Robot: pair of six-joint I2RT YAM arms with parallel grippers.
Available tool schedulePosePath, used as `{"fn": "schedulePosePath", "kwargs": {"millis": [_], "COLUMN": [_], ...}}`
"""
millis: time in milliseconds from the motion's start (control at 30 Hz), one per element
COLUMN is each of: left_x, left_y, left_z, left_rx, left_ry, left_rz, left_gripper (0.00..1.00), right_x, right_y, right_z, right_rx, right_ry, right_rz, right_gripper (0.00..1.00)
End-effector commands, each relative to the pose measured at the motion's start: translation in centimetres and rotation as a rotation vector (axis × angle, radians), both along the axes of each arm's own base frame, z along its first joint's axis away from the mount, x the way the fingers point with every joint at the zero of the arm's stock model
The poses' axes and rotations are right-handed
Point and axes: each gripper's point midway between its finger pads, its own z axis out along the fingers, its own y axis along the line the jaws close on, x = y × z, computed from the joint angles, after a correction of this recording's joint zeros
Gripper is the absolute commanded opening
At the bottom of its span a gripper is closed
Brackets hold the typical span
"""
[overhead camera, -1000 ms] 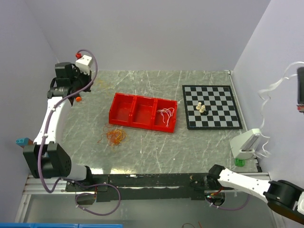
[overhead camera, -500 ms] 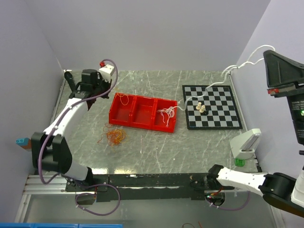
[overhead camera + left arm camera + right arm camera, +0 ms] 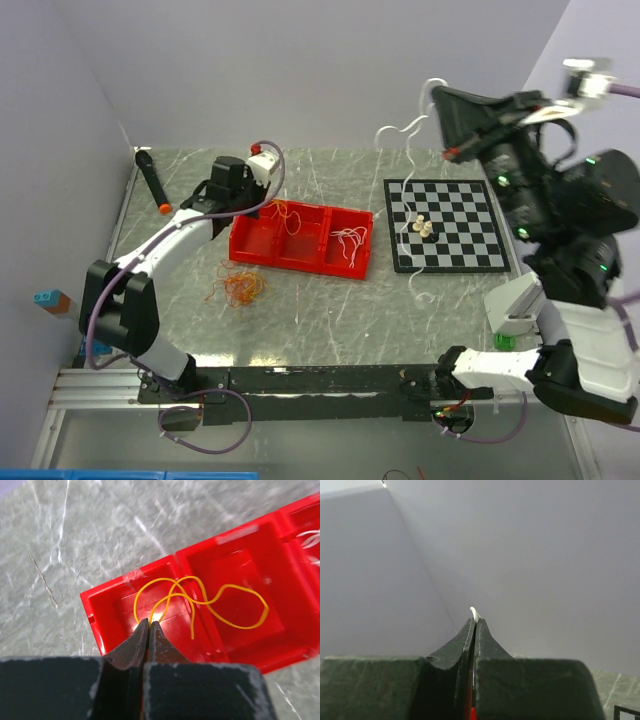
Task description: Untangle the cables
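Observation:
The cables lie in separate lots. An orange tangle (image 3: pixel 242 287) rests on the table in front of the red tray (image 3: pixel 262 250). White strands (image 3: pixel 347 240) lie in the tray's right compartment. My left gripper (image 3: pixel 266 204) (image 3: pixel 149 622) hangs over the tray's (image 3: pixel 125 578) left compartment, shut on a yellow cable (image 3: pixel 192 622) that loops into the middle compartment. High over the chessboard, my right gripper (image 3: pixel 437 92) (image 3: pixel 475 620) is shut on a white cable (image 3: pixel 473 611). That white cable (image 3: pixel 405 205) dangles down to the table.
A chessboard (image 3: pixel 460 250) with a few pale pieces (image 3: pixel 424 227) lies right of the tray. A black pen-like stick (image 3: pixel 151 178) lies at the far left by the wall. A white and green device (image 3: pixel 515 312) stands at the right edge.
My left gripper moved right from the back left corner to over the tray, carrying the yellow cable. My right arm swung left with the white cable.

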Motion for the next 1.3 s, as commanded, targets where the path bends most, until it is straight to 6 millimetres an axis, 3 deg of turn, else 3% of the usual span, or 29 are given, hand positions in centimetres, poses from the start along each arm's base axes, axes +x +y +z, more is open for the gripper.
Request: {"fn": "schedulePosePath", "kwargs": {"millis": [0,67,167,400,833,1033,1267], "left_x": [1.4,1.5,1.1,2.3,1.2,0.1,0.5], "left_y": [1.5,2.6,2.8,4.3,4.8,2.1,-0.5], "left_z": [-3.1,-3.9,-3.6,1.0,-3.9,-5.2,-8.7], "left_rx": [0.051,0.083,0.074,-0.025,0.069,0.063,0.114], "left_ry": [0.029,0.025,0.001,-0.085,0.002,0.026,0.071], "left_rz": [0.106,0.151,0.152,0.221,0.224,0.144,0.125], "left_gripper": [0.01,0.01,0.01,0.01,0.01,0.01,0.01], "right_x": [0.9,1.4,1.9,3.3,6.9,8.1,8.9], "right_y": [1.0,1.3,1.4,1.9,2.2,1.5,1.0], "right_z": [0.9,1.0,1.4,0.3,-3.9,-5.5,-6.7], "right_rx": [0.025,0.019,0.017,-0.01,-0.037,-0.021,-0.024], "right_ry": [-0.021,-0.019,-0.027,-0.007,0.096,0.138,0.166], "right_rz": [-0.002,-0.012,-0.03,-0.075,-0.099,-0.101,-0.108], "right_gripper": [0.0,0.0,0.0,0.0,0.0,0.0,0.0]}}
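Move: My left hand, with the yellow cable shut in its fingertips, is above the tray's left compartment, whose middle lies about 15 cm below, 4 ahead and 1 left. The middle compartment is 10 cm right and 3 ahead; the orange tangle is 12 back and 5 left. My right hand holds the white cable high; the right compartment is about 22 cm ahead, 12 left and 62 below, the chessboard 27 ahead and 12 right. I dip my left hand about 6 cm, easing left, lift it partway while still drifting left, then bring it back right and down into the left compartment, ending some 7 cm lower, fingers still shut on the yellow cable. Meanwhile my right hand carries the white cable forward about 10 cm and down 8, towards the right compartment, tipping slightly downward and keeping its grip. ##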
